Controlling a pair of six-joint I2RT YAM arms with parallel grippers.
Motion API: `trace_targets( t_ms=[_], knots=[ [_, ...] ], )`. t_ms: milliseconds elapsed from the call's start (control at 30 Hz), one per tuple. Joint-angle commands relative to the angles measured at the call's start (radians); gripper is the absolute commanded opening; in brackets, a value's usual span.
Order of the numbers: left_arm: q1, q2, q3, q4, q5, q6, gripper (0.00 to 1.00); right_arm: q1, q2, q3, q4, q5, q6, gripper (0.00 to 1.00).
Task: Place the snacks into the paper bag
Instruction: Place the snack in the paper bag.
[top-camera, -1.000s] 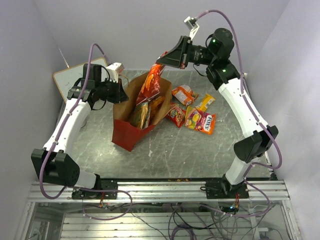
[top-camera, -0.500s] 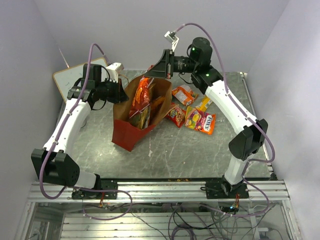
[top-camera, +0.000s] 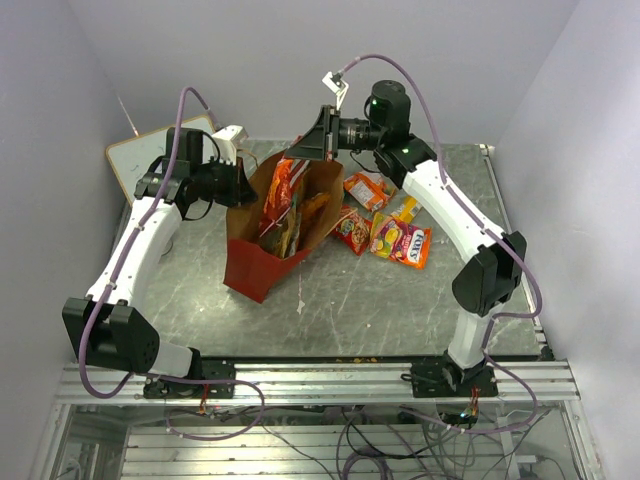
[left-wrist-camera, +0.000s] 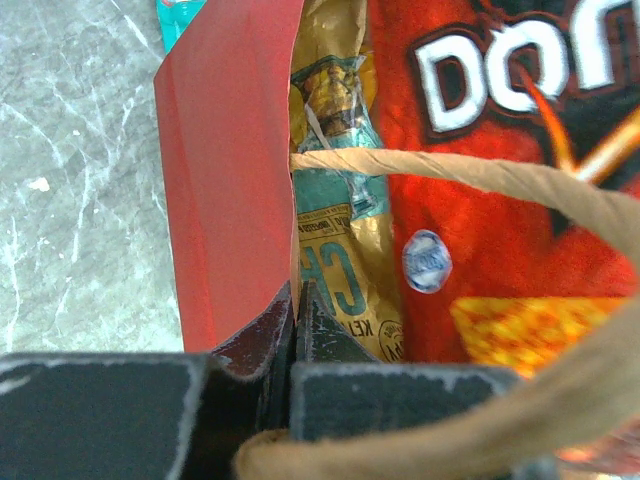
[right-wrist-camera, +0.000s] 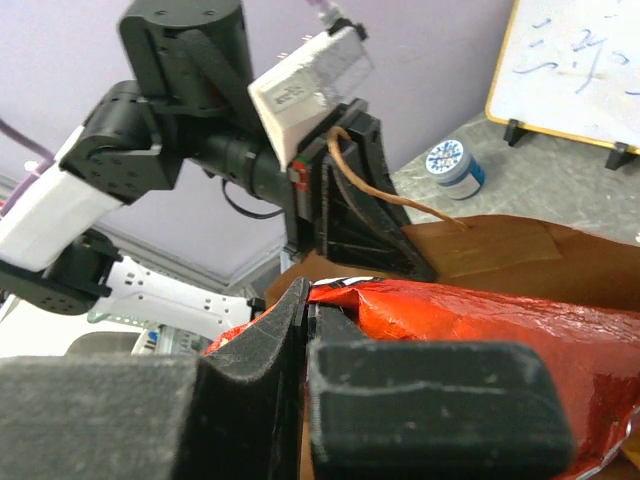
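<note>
The paper bag (top-camera: 258, 262), red outside and brown inside, stands open at centre left. My left gripper (top-camera: 241, 186) is shut on its far-left rim; in the left wrist view the jaws (left-wrist-camera: 297, 300) pinch the red wall (left-wrist-camera: 230, 180). My right gripper (top-camera: 303, 154) is shut on the top edge of a red-orange chip bag (top-camera: 283, 188), which hangs down into the bag's mouth. That chip bag (left-wrist-camera: 500, 200) sits beside a gold packet (left-wrist-camera: 340, 200) inside. The right wrist view shows the right gripper (right-wrist-camera: 308, 300) clamping the crinkled red foil (right-wrist-camera: 460, 320).
Loose snacks lie right of the bag: an orange packet (top-camera: 368, 188), a yellow one (top-camera: 410, 207), a small red one (top-camera: 352, 230) and an orange-pink pack (top-camera: 403, 243). A white board (top-camera: 140, 150) leans at the back left, with a small round tin (right-wrist-camera: 452, 165) near it.
My right arm has swung left and down, carrying the red-orange chip bag from above the bag's far rim into its mouth. The left arm has held still on the rim.
</note>
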Motion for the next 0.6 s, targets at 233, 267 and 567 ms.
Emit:
trace_targets(
  t_ms=[233,267,567],
  knots=[
    [-0.004,-0.017,0.007,0.064,0.06,-0.012,0.07,0.022,0.065,0.05,-0.018,0.038,-0.063,0.0],
    [-0.003,-0.018,0.006,0.065,0.059,-0.013,0.07,0.027,0.068,0.051,-0.02,0.038,-0.071,0.0],
    [-0.004,-0.033,0.009,0.069,0.033,-0.022,0.07,0.056,0.071,0.032,-0.153,0.085,-0.226,0.0]
  ],
)
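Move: The right fingers already hold the upper end of the red Doritos packet above the open paper bag. The bag's middle is about 25 cm below that hand, some 2 cm back and 2 cm left; the red snack packet lies roughly 6 cm ahead, 15 cm right and 38 cm down. From the left hand, pinching the bag's rim, the bag's middle is about 9 cm right, 2 cm back and 12 cm below. Lower the right gripper about 5 cm to feed the Doritos packet down into the paper bag, keeping the fingers shut on its top end. Ease slightly forward at first, then back a little while drifting some 2 cm left, nearer the left gripper. Hold the bag's rim still with the left fingers. ##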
